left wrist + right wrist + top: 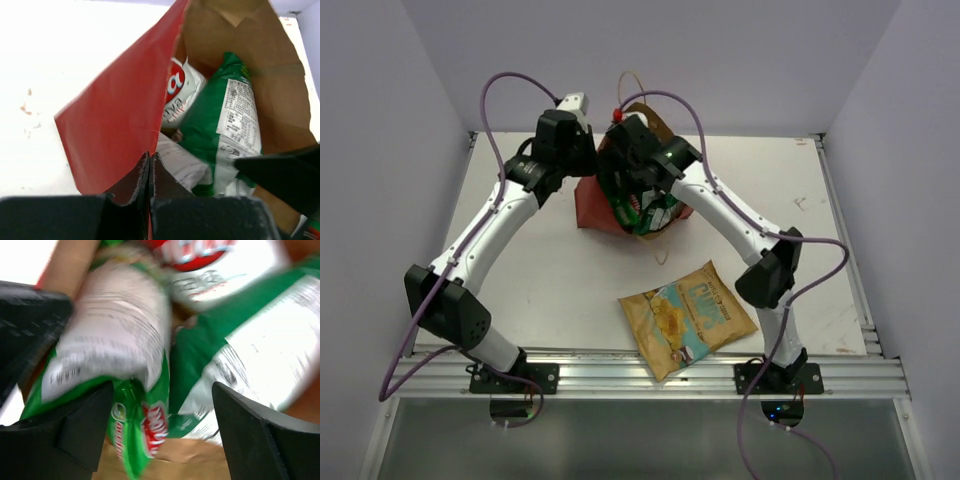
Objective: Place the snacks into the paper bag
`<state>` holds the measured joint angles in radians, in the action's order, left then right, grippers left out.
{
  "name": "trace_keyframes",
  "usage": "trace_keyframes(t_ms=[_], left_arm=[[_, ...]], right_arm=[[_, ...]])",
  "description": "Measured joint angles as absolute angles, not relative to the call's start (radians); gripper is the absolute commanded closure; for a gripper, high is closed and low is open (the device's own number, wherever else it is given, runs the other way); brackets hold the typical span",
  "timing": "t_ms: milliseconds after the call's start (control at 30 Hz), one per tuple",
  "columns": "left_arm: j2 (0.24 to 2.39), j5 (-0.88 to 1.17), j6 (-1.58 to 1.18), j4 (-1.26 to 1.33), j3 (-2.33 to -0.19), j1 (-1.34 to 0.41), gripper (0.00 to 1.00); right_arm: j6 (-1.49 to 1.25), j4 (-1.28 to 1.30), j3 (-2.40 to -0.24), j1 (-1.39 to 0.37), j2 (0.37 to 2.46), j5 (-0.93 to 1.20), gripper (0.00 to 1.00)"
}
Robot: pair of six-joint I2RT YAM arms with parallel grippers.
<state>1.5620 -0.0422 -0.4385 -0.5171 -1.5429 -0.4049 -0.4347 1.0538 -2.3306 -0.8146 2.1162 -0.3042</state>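
The paper bag lies at the table's middle back, red outside and brown inside. My left gripper is shut on the bag's red wall, holding its mouth open. Inside are snacks: a green-white packet and a pale white packet with a red logo. My right gripper is open in the bag's mouth. A green packet end with red lettering hangs loose between its fingers. A larger tan-yellow packet with teal lettering lies flat on the table near the right arm's base.
One of the bag's tan cord handles sticks up behind the two wrists. Metal rails run along the table's near edge, with purple walls on the left, the right and at the back. Cables loop over both arms.
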Motion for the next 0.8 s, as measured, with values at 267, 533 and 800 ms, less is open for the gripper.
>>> trace_keyframes(t_ms=[267, 533, 800], left_arm=[[1.632, -0.059, -0.454, -0.566, -1.644, -0.424, 1.00], [1.666, -0.084, -0.454, -0.572, -1.648, -0.419, 1.00], [1.666, -0.122, -0.452, -0.581, -1.648, -0.389, 1.00]], right_arm=[[-0.319, 1.002, -2.112, -0.821, 1.707, -0.376, 0.10], [-0.292, 0.973, -1.665, -0.823, 1.367, -0.316, 0.12], [-0.287, 0.927, -1.271, -0.859, 1.357, -0.159, 0.12]])
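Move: The kettle chips bag on the open table lies some 25 cm back, 13 cm right and 22 cm below the right hand, which is still in the mouth of the paper bag with its fingers already open. The paper bag's middle is about 2 cm ahead and 10 cm below; the green snack just placed is about 3 cm left and 6 cm below. From the left hand, still pinching the bag's left rim, the chips bag is roughly 29 cm back, 24 cm right and 25 cm down. Lift the open right gripper about 13 cm up out of the paper bag, swinging it back and right as it clears the mouth. Then lower it some 19 cm while still drawing back towards the kettle chips bag, turning a little counter-clockwise. Keep the left fingers pinched on the bag's rim, easing it a couple of centimetres forward and slightly down after a brief lift. ##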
